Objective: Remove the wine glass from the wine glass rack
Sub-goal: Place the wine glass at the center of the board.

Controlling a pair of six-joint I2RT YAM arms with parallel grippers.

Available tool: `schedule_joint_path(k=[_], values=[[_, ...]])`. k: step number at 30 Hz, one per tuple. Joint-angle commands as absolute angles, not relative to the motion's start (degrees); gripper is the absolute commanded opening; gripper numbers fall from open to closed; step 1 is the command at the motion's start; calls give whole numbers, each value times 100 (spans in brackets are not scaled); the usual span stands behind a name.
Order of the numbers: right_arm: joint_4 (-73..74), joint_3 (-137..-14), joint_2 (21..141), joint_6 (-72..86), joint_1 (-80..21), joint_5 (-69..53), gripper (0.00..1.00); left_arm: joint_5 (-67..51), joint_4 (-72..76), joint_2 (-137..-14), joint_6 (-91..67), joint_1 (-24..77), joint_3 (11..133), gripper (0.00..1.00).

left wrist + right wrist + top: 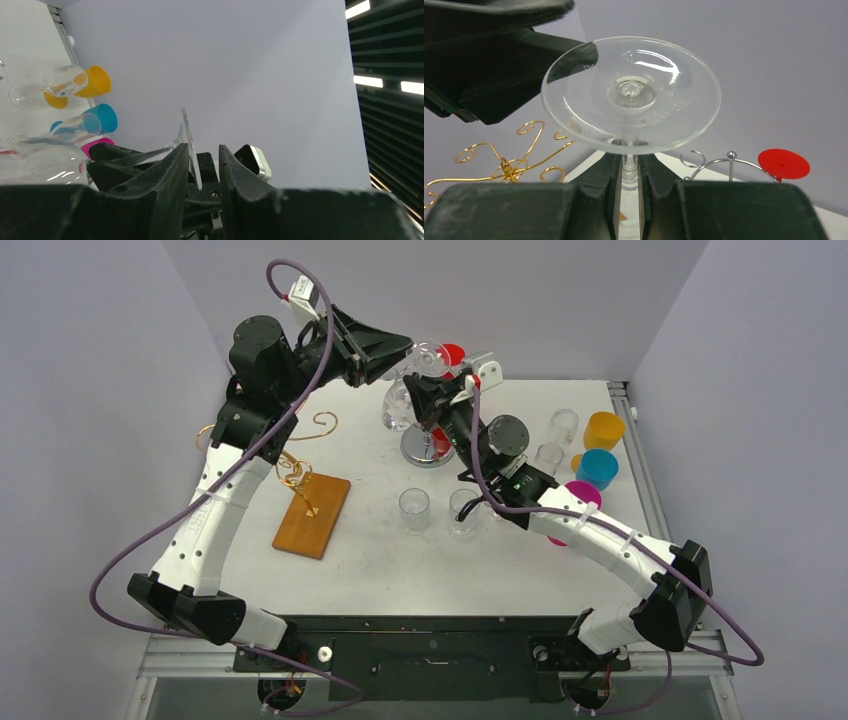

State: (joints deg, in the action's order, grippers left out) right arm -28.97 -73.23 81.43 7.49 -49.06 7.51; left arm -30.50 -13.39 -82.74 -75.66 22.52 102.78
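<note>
A clear wine glass [430, 358] hangs foot-up beside the chrome wine glass rack [428, 448], its bowl pointing down. My right gripper [418, 395] is shut on the stem just under the round foot [631, 95]; the right wrist view shows both fingers [606, 172] pressed against the stem. My left gripper [405, 348] is at the foot's rim from the left. In the left wrist view the foot's edge [186, 130] stands between its fingers, which are slightly apart, with a gap on one side.
A red-footed glass [784, 164] hangs on the chrome rack's wires [729, 160]. A gold wire rack on a wooden board [312, 515] stands to the left. Two clear tumblers [414, 508] sit mid-table. Yellow [604, 428], blue [598, 468] and pink [580, 495] cups stand at right.
</note>
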Motion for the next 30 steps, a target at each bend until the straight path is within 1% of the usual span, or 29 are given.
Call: schedule_joint_path(k=[1, 2, 3, 5, 6, 9, 15, 21, 24, 27, 30], values=[[-3146, -7313, 7715, 1177, -4775, 969, 0, -3084, -733, -8234, -7495, 2347, 10511, 34], [-3085, -7313, 7690, 1217, -4727, 950, 0, -3067, -753, -8252, -7437, 2351, 10571, 38], [-3050, -7326, 7627, 1278, -4706, 945, 0, -3036, -775, -8290, -7410, 2368, 10603, 47], [-2944, -7333, 7530, 1386, -4637, 930, 0, -3018, -762, -8339, -7352, 2388, 10679, 57], [-2894, -7331, 7496, 1436, -4563, 905, 0, -3017, -754, -8357, -7320, 2389, 10732, 59], [-2755, -7361, 7381, 1912, -4329, 745, 0, -2977, -723, -8407, -7211, 2406, 10794, 69], [-2585, -7476, 7238, 2891, -3618, 219, 0, -2864, -710, -8417, -6874, 2419, 10920, 76], [-2400, -7703, 7131, 4326, -2905, -268, 0, -2772, -669, -8279, -6198, 2612, 10789, 78], [-2282, -7768, 7058, 5162, -2630, -369, 0, -2735, -705, -8197, -5977, 2752, 10578, 78], [-2477, -7624, 6997, 5937, -2279, -579, 0, -2656, -571, -8042, -5901, 2831, 10128, 77], [-2749, -7395, 6878, 6575, -2073, -660, 0, -2604, -435, -7945, -5944, 2910, 9877, 73]])
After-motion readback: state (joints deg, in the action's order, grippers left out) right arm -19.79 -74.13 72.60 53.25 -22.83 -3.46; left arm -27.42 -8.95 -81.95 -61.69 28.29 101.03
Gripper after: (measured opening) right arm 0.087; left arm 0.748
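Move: My right hand pinches the upside-down wine glass by its stem, the glass's middle about 4 cm below it; from my left hand, at the rim of the foot, that middle lies some 12 cm down and barely 1 cm ahead and right. The board's centre is 42 cm below my right hand, 4 cm ahead and 3 cm right. The silver rack stands 13 cm ahead and 4 cm right, and a short clear glass 6 cm back and 12 cm right. My left fingers, already starting to part, open wide and let the foot go; that hand stays within about 3 cm and tips down some 15 degrees. Keeping its pinch on the stem, my right hand carries the glass away to the right about 15 cm, gaining roughly 5 cm forward and up, and rolls its left side up while tipping down, nearly 40 degrees of turn in all. ##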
